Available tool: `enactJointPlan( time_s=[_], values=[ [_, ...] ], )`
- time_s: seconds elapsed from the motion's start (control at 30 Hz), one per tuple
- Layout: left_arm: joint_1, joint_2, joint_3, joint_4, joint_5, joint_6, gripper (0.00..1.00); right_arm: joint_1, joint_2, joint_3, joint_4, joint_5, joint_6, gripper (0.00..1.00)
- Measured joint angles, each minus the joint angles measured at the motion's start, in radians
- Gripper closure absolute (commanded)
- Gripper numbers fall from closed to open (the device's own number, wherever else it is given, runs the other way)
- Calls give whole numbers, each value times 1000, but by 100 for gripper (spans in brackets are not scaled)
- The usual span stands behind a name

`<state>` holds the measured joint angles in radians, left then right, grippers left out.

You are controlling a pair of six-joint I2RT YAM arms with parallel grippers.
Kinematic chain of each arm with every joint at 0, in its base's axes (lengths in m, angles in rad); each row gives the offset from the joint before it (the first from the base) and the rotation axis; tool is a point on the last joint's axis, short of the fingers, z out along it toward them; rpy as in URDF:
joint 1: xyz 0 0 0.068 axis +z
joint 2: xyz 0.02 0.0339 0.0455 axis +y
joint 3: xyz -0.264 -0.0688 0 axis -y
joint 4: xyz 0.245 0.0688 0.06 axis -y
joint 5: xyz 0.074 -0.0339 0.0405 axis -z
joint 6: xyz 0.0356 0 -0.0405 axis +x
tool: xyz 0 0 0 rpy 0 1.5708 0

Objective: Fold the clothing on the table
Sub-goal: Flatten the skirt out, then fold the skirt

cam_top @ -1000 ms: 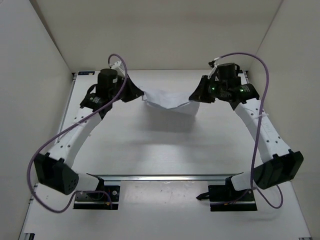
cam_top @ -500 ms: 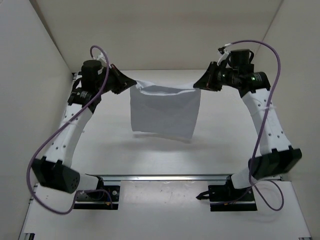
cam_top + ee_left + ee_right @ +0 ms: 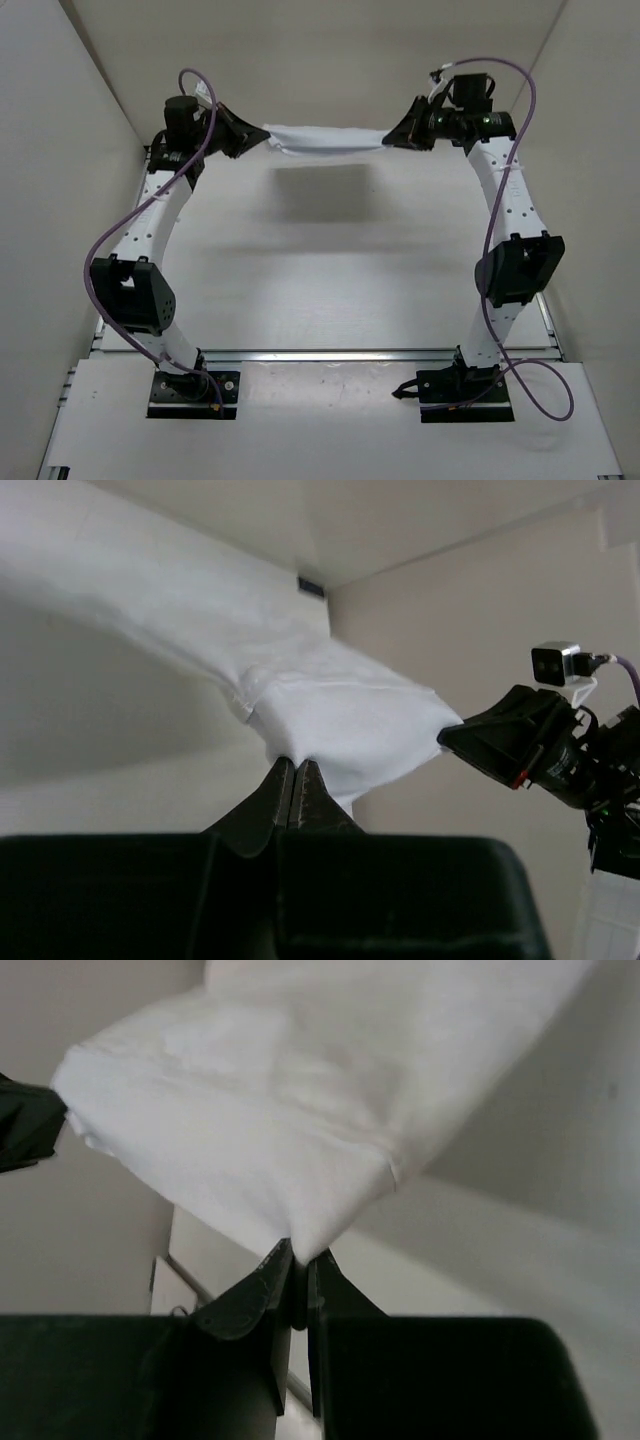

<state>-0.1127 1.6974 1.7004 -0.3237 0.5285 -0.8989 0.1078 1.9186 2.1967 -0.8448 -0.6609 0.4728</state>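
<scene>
The white clothing (image 3: 327, 139) hangs in the air at the far end of the table (image 3: 330, 290), stretched taut between both grippers. My left gripper (image 3: 266, 138) is shut on its left corner, and my right gripper (image 3: 388, 140) is shut on its right corner. In the left wrist view the clothing (image 3: 340, 705) fans out from my pinched left gripper (image 3: 293, 764), with the right gripper's black body beyond it. In the right wrist view the clothing (image 3: 290, 1130) spreads up from my right gripper (image 3: 300, 1256). A grey shadow lies on the table under the cloth.
White walls (image 3: 60, 120) enclose the table on the left, right and back. A metal rail (image 3: 330, 354) crosses the near side between the two arm bases (image 3: 185, 390), (image 3: 465, 392). Purple cables (image 3: 110, 240) loop along both arms.
Both arms have risen and reached farther back. The clothing, first bunched, then hanging open as a sheet, is now pulled up flat and taut between the grippers.
</scene>
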Motion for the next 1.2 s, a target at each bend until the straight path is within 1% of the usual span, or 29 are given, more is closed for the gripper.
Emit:
enactJointPlan(
  time_s=[0.07,0.17,0.27,0.37,0.47,0.6,0.7,0.77,0.9,1.03,1.1,1.2],
  values=[
    [-3,-48,-145,60,16,-11,100,4,-74,-221,69,0,-5,100],
    [-20,-112,-452,191,35,-35,100,13,-165,-586,182,-3,3,100],
    [-41,-123,-759,286,40,-52,100,9,-197,-895,268,3,17,100],
    [-66,-122,-1010,298,41,-55,100,11,-214,-1119,319,10,34,100],
    [-108,-177,-1168,269,31,-44,100,16,-301,-1337,366,9,66,100],
    [-176,-375,-1268,205,-3,-22,100,33,-513,-1544,402,19,118,100],
    [-187,-518,-1337,188,-14,-17,100,57,-651,-1648,428,26,159,100],
    [-189,-584,-1379,161,-22,-18,100,76,-724,-1712,438,24,191,100],
    [-238,-717,-1446,78,-50,-30,100,141,-853,-1819,433,27,261,100],
    [-273,-838,-1464,4,-59,-65,100,171,-943,-1856,382,23,301,100],
    [-272,-868,-1438,-34,-63,-77,100,135,-980,-1851,354,7,306,100],
    [-261,-837,-1339,-67,-53,-86,100,33,-984,-1801,318,-46,296,100]
  ],
)
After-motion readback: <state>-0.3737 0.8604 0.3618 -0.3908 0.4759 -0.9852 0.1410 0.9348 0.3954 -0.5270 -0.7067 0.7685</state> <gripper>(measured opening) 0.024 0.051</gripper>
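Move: Both my hands already pinch the skirt's near corners, high over the far half of the table. From my left hand, the skirt's middle hangs about 12 cm right, 5 ahead and 12 below. The bare table patch it goes to centres some 18 cm back, 12 right and 34 below; the metal rail lies straight back, roughly 40. From my right hand, the patch is likewise 18 cm back and 34 below, but 12 left. Together I whip both hands steeply down and back, about 30 cm lower, then sweep them low over the table towards the metal rail, ending roughly 32 cm back with a small lift. The fingers tip down some 40 degrees on the way and keep their pinch on the two corners, holding the near edge spread between them. ##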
